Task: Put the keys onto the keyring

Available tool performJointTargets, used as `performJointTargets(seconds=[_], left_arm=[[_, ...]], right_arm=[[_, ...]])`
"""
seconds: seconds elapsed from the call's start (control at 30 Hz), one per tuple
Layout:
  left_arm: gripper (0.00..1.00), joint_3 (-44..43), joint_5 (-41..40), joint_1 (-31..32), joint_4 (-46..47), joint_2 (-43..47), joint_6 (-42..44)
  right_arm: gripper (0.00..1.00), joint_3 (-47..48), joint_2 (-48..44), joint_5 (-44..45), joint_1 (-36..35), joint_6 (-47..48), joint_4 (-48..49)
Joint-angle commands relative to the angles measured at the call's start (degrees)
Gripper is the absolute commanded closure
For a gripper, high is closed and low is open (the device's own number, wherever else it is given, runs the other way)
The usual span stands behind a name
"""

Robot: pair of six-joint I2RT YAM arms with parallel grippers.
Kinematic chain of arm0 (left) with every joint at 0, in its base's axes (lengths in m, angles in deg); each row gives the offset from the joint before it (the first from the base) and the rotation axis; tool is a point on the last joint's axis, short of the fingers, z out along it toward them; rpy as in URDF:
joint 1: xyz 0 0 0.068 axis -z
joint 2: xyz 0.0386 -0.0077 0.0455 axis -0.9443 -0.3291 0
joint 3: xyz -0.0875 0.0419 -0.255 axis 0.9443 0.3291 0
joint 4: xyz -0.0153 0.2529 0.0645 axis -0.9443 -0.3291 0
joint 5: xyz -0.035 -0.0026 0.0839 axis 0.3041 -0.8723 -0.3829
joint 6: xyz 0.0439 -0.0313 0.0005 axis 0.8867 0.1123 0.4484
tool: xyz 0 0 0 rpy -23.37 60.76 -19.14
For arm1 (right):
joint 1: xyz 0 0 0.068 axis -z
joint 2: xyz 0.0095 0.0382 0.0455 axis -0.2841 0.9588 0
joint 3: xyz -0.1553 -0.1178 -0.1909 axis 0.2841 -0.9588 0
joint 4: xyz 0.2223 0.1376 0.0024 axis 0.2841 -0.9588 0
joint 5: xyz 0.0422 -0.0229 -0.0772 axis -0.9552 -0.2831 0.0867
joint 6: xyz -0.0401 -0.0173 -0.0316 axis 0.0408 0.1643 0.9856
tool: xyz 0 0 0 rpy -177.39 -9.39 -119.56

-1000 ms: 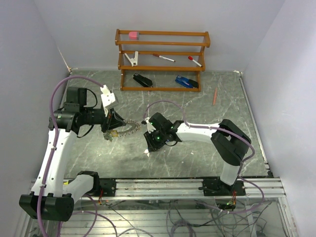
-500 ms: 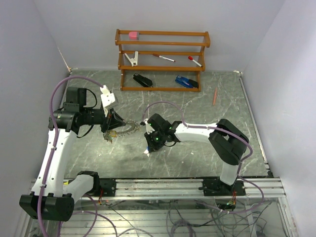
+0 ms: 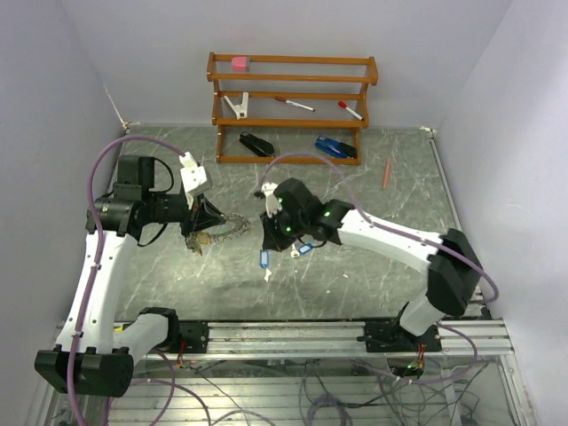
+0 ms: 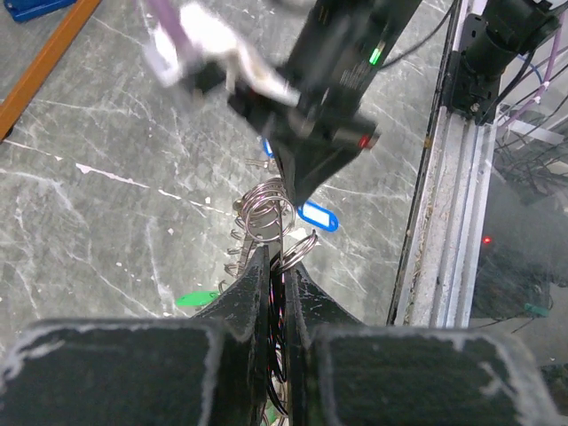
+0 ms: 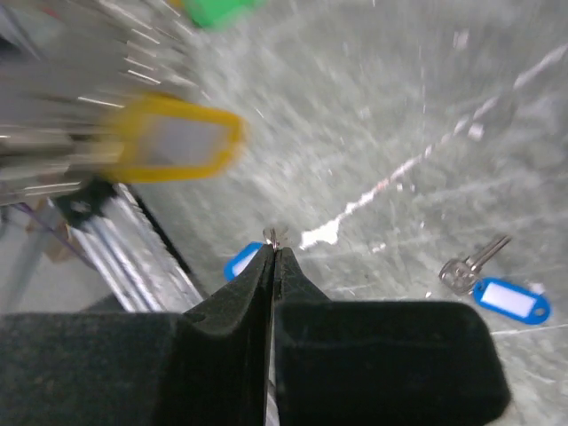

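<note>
My left gripper (image 3: 206, 222) is shut on the keyring (image 3: 232, 226), a silvery ridged ring (image 4: 266, 209) that sticks out past its fingertips (image 4: 280, 259). A green tag (image 4: 197, 300) and a blurred yellow tag (image 5: 177, 146) hang beside the ring. Just right of the ring, my right gripper (image 3: 266, 241) is shut on a blue-tagged key (image 3: 264, 260). The key hangs below the fingers, off the table. In the right wrist view only a metal tip (image 5: 273, 236) and a corner of the blue tag (image 5: 238, 263) show at the jaws. A second blue-tagged key (image 3: 304, 249) (image 5: 508, 298) lies on the table.
A wooden rack (image 3: 293, 111) stands at the back with a pink block, a clip and pens on its shelves. A black stapler (image 3: 257, 144) and a blue stapler (image 3: 335, 147) lie under it. An orange pencil (image 3: 387, 173) lies at the right. The metal rail (image 3: 302, 333) runs along the near edge.
My right gripper has shut on the blue-tagged key, lifted it off the table and moved up toward the ring. The left arm and keyring have held still.
</note>
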Motion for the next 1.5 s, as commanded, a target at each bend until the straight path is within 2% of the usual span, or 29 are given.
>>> performJointTargets(seconds=[0.0, 0.13, 0.5, 1.1, 1.47], left_arm=[[0.93, -1.5, -0.5, -0.4, 1.1, 0.0, 3.9], [0.93, -2.2, -3.2, -0.4, 0.6, -0.5, 6.3], [0.93, -3.6, -1.9, -0.4, -2.8, 0.4, 15.5], [0.93, -3.4, 2.4, -0.4, -7.0, 2.1, 23.1], [0.93, -3.0, 1.7, -0.4, -5.0, 3.2, 21.7]], right_arm=[[1.0, 9.4, -6.2, 0.6, 0.2, 3.3, -8.0], [1.0, 17.4, -6.4, -2.8, 0.2, 4.2, -15.1], [1.0, 29.9, -4.2, -11.0, -0.6, 0.8, -18.9], [1.0, 36.0, 3.0, -12.6, -1.4, -7.4, -14.2], [1.0, 39.5, 5.9, -13.7, -1.5, -8.3, -15.6]])
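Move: Some 20 cm above the right hand and about 8 cm to its left, 1 cm farther ahead, is the end of the keyring poking out of the left fingertips. Still on the table is the loose blue key, roughly 9 cm to the right hand's right, 2 cm ahead and 10 cm below. From the left hand, the blue-tagged key already in the right fingers lies about 10 cm to the right, 21 cm below and 1 cm back. Lifting the pinched blue-tagged key fast, the right hand climbs about 20 cm, then closes in leftward, some 7 cm in all, to the keyring end at the left fingertips, its fingers tilting up about 20 degrees towards level. The left hand keeps its pinch on the keyring, easing slightly forward, then back, while rolling some 15 degrees to present the rings. ##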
